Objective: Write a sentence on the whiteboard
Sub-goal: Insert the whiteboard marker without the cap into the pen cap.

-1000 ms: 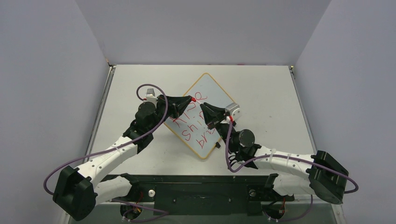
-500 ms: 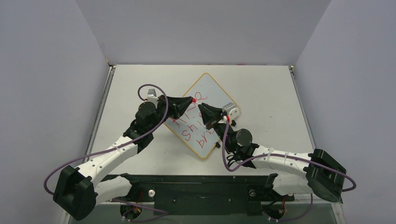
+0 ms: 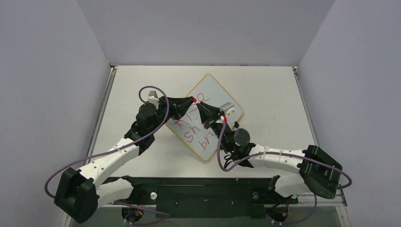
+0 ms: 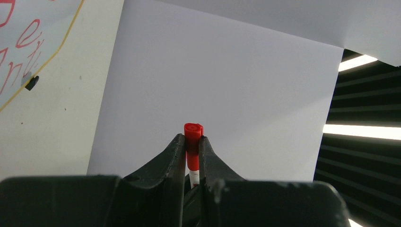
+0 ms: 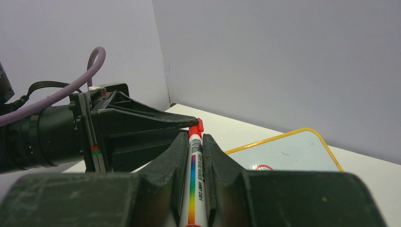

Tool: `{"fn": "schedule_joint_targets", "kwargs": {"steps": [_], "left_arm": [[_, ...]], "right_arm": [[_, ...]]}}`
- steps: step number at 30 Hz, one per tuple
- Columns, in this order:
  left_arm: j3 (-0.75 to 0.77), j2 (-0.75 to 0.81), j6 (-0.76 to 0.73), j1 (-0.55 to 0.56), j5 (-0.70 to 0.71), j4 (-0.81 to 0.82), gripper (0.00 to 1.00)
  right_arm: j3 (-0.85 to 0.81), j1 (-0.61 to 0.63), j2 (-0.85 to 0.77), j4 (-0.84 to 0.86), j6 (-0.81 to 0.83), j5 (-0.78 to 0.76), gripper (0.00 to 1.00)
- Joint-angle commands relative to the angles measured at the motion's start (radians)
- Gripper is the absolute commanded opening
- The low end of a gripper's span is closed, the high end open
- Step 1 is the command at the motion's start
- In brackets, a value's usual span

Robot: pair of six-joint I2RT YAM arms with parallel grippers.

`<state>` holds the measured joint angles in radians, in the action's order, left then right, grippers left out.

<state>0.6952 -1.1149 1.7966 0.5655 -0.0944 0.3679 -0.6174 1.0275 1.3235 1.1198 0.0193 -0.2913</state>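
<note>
The whiteboard point(image 3: 213, 92) lies turned like a diamond at mid-table, with an orange-yellow frame and red handwriting on it. Its corner also shows in the left wrist view point(image 4: 19, 28) and the right wrist view point(image 5: 293, 151). A white marker point(image 5: 194, 179) with a rainbow stripe runs between the fingers of my right gripper point(image 5: 195, 139), which is shut on its barrel. The marker's red cap point(image 4: 193, 130) sits between the tips of my left gripper point(image 4: 192, 139), which is shut on it. Both grippers meet tip to tip above the board, left point(image 3: 193, 100) and right point(image 3: 200, 107).
A small black clip point(image 4: 31, 82) sits on the board's edge. Grey walls enclose the table point(image 3: 265, 85) on three sides. Purple cables loop off both wrists, and the arms' bases stand along the near edge.
My right arm has moved slightly left, with the marker's end still at the left gripper's tips. The left arm has hardly moved.
</note>
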Motion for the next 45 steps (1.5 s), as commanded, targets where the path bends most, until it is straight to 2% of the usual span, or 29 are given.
{"fn": "schedule_joint_targets", "kwargs": {"steps": [1,11,16,24,31,38,41,45], "left_arm": [[-0.006,0.038,0.033,0.017,-0.096,0.129,0.00],[-0.008,0.111,-0.037,0.019,-0.055,0.147,0.00],[0.008,0.126,-0.105,0.034,-0.035,0.180,0.00],[0.043,0.106,-0.187,0.079,-0.033,0.267,0.00],[0.050,0.098,-0.231,0.106,-0.033,0.337,0.00],[0.080,0.087,-0.275,0.122,-0.051,0.281,0.00],[0.102,0.087,-0.300,0.135,-0.037,0.247,0.00],[0.113,0.076,-0.309,0.161,-0.024,0.228,0.00]], "right_arm": [[-0.038,0.005,0.035,0.056,0.004,0.060,0.00],[-0.066,0.005,0.092,0.133,-0.073,0.036,0.00],[-0.090,0.001,0.115,0.199,-0.177,0.013,0.00],[-0.183,-0.002,0.151,0.236,-0.368,0.059,0.00],[-0.231,-0.055,0.194,0.270,-0.632,0.117,0.00],[-0.312,-0.164,0.231,0.155,-0.929,0.328,0.00],[-0.333,-0.177,0.243,0.134,-0.943,0.382,0.00],[-0.376,-0.143,0.233,0.027,-0.804,0.400,0.00]]}}
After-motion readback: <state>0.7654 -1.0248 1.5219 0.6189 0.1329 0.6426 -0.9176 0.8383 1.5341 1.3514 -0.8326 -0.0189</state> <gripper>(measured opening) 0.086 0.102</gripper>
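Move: The marker's nose is already in the red cap's mouth. From the right hand, the cap in the left fingers lies about 3 cm ahead, 4 cm to the left and 1 cm higher. From the left hand, the marker's middle is some 4 cm back, 4 cm to the right and 2 cm lower. The whiteboard's middle is roughly 20 cm ahead of the left hand, 5 cm to its right and 28 cm below. With the cap still pinched in the left fingers and the marker in the right, nose to cap, both arms lift the joined pair about 12 cm, straight up for the most part, away from the whiteboard. The left wrist tips its fingertips up by nearly 30 degrees, while the right rolls its left side upward and tilts its fingertips higher, some 50 degrees of turning in all. Neither grip opens. ##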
